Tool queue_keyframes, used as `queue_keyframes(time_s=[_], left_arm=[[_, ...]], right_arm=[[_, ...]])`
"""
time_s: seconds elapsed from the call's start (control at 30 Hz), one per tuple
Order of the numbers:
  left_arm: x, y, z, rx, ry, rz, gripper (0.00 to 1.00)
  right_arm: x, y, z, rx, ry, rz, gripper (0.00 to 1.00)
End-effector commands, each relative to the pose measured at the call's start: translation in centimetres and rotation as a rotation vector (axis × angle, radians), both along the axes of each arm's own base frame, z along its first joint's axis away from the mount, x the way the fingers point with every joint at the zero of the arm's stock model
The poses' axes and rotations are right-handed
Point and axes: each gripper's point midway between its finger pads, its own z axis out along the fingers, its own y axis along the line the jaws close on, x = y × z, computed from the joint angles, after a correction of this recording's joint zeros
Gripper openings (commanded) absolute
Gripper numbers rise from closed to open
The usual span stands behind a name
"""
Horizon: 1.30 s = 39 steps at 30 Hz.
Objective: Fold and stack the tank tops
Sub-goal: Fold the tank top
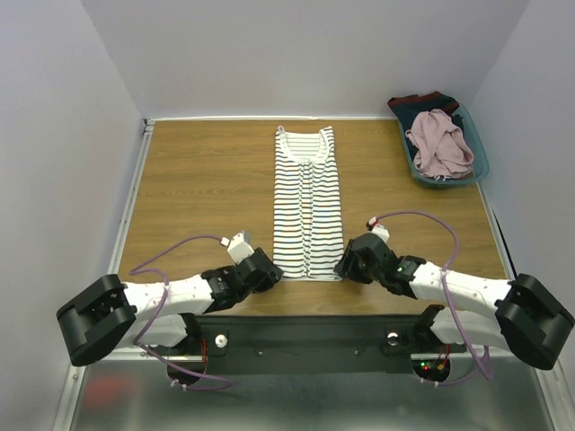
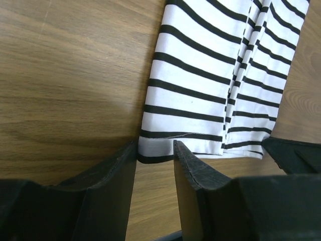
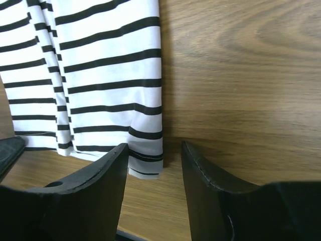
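The striped tank top lies flat on the table, folded lengthwise into a narrow strip, straps at the far end. My left gripper is open at its near left hem corner, which lies between the fingertips. My right gripper is open at the near right hem corner, which lies just inside the left fingertip. The pink-mauve tank top lies crumpled in a teal basket at the far right.
Dark navy-and-red clothing hangs over the basket's far rim. The wooden table has a raised white rim at the left and far edges. The right gripper's tip shows in the left wrist view.
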Motion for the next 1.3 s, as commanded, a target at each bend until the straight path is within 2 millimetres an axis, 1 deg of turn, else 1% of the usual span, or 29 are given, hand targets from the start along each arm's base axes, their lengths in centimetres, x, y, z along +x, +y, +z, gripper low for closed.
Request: queue_keyframes(time_s=[0.0,0.07,0.17,0.23,0.27,0.4,0.47,0.5,0.57,0.6,0.67,0.7,0.73,0.77,0.8,0.83,0.87,0.9,0.93,0.97,1.0,1.03,1.07,1.1,1.13,1.17,1.2,1.27], left_arm=[[-0.5,1.9,-2.5,0.121,0.037,0.005,0.45],[-0.5,1.8,-2.6,0.124,0.039,0.003,0.43],[-0.5,1.7,-2.8,0.13,0.042,-0.002,0.38],[-0.4,1.6,-2.7,0.13,0.038,-0.007,0.32],[-0.3,1.4,-2.6,0.131,0.034,-0.014,0.25],[-0.3,0.8,-2.2,0.137,0.026,-0.049,0.11],[-0.3,0.2,-1.5,0.12,0.013,-0.072,0.0],[-0.3,0.1,-1.4,0.119,0.01,-0.082,0.0],[-0.6,-0.2,-0.9,0.106,0.0,-0.102,0.0],[-0.9,-0.4,-0.9,0.103,0.001,-0.112,0.0],[-1.9,-0.9,-0.9,0.085,0.011,-0.136,0.0],[-2.5,-1.0,-1.1,0.086,0.019,-0.144,0.0],[-3.6,-1.5,-1.2,0.085,0.026,-0.178,0.0],[-4.2,-1.7,-1.5,0.081,0.046,-0.171,0.0],[-4.9,-1.9,-1.6,0.081,0.054,-0.179,0.0],[-5.8,-2.3,-1.6,0.08,0.065,-0.192,0.0],[-7.2,-2.7,-1.9,0.083,0.082,-0.208,0.0],[-8.0,-3.0,-1.7,0.085,0.092,-0.215,0.0],[-8.8,-3.2,-1.6,0.089,0.099,-0.223,0.0],[-10.1,-2.8,-1.9,0.127,0.1,-0.252,0.0],[-10.7,-2.9,-1.7,0.126,0.107,-0.251,0.0],[-11.1,-3.4,-1.0,0.098,0.115,-0.237,0.0],[-12.0,-3.3,-0.7,0.113,0.114,-0.252,0.0],[-12.3,-3.3,-0.4,0.111,0.115,-0.249,0.0],[-12.6,-3.4,-0.2,0.104,0.123,-0.242,0.0],[-12.7,-3.3,0.2,0.099,0.122,-0.24,0.0],[-12.7,-2.6,0.2,0.128,0.119,-0.232,0.0],[-12.4,-2.7,1.4,0.112,0.104,-0.218,0.0]], right_arm=[[-1.2,-0.5,-1.9,-0.042,0.049,-0.01,0.51],[-1.3,-0.6,-2.1,-0.044,0.05,-0.011,0.49],[-1.4,-0.7,-2.3,-0.039,0.052,-0.015,0.43],[-1.4,-0.7,-2.3,-0.04,0.049,-0.016,0.4],[-1.4,-0.6,-2.3,-0.041,0.046,-0.012,0.37],[-1.0,-0.5,-2.0,-0.046,0.032,-0.004,0.26],[-0.9,-0.2,-1.6,-0.045,0.023,0.007,0.15],[-0.8,-0.1,-1.5,-0.044,0.018,0.013,0.08],[-1.0,0.3,-1.1,-0.037,0.016,0.035,0.02],[-1.2,0.4,-1.1,-0.038,0.02,0.044,0.0],[-1.7,0.4,-0.8,-0.048,0.019,0.048,0.01],[-2.5,0.8,-0.8,-0.055,0.019,0.076,0.0],[-2.9,1.0,-0.6,-0.057,0.016,0.083,0.0],[-3.9,1.4,-0.3,-0.064,0.013,0.098,0.0],[-4.5,1.6,-0.2,-0.065,0.011,0.104,0.0],[-5.0,1.2,-0.3,-0.094,0.008,0.102,0.0],[-6.4,1.8,-0.1,-0.081,0.012,0.122,0.0],[-7.0,1.9,0.0,-0.085,0.012,0.128,0.0],[-7.6,1.2,-0.3,-0.122,0.011,0.12,0.0],[-9.0,1.8,-0.1,-0.114,0.016,0.141,0.0],[-9.6,1.9,0.1,-0.119,0.013,0.144,0.0],[-10.0,1.8,0.5,-0.126,0.009,0.119,0.0],[-11.4,2.3,0.8,-0.13,0.003,0.159,0.0],[-11.8,2.4,0.9,-0.14,0.0,0.16,0.0],[-12.2,3.1,1.4,-0.146,-0.004,0.164,0.0],[-12.2,2.5,1.4,-0.179,-0.012,0.143,0.0],[-12.6,2.8,1.7,-0.191,-0.02,0.155,0.0],[-12.4,2.9,2.5,-0.207,-0.036,0.13,0.0]])
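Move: Just under the left fingertips and barely a centimetre to their right lies the tank top's left hem corner, with the table's near edge some 9 cm straight back. The right hand has the right hem corner as closely between its open fingers, about 1 cm below and 1 cm to its left; that corner lies roughly 17 cm to the left hand's right. The collar is about 45 cm ahead of the right hand and 8 cm to its left. Closing from about half open, both grippers nearly in place pinch the two hem corners of the tank top, then drag it together straight back towards the robot by about 15 cm, past the table's near edge, speeding up and easing off at the end. The left also drifts some 4 cm right and turns about 20 degrees clockwise; the right drifts 4 cm left, turning counter-clockwise. ##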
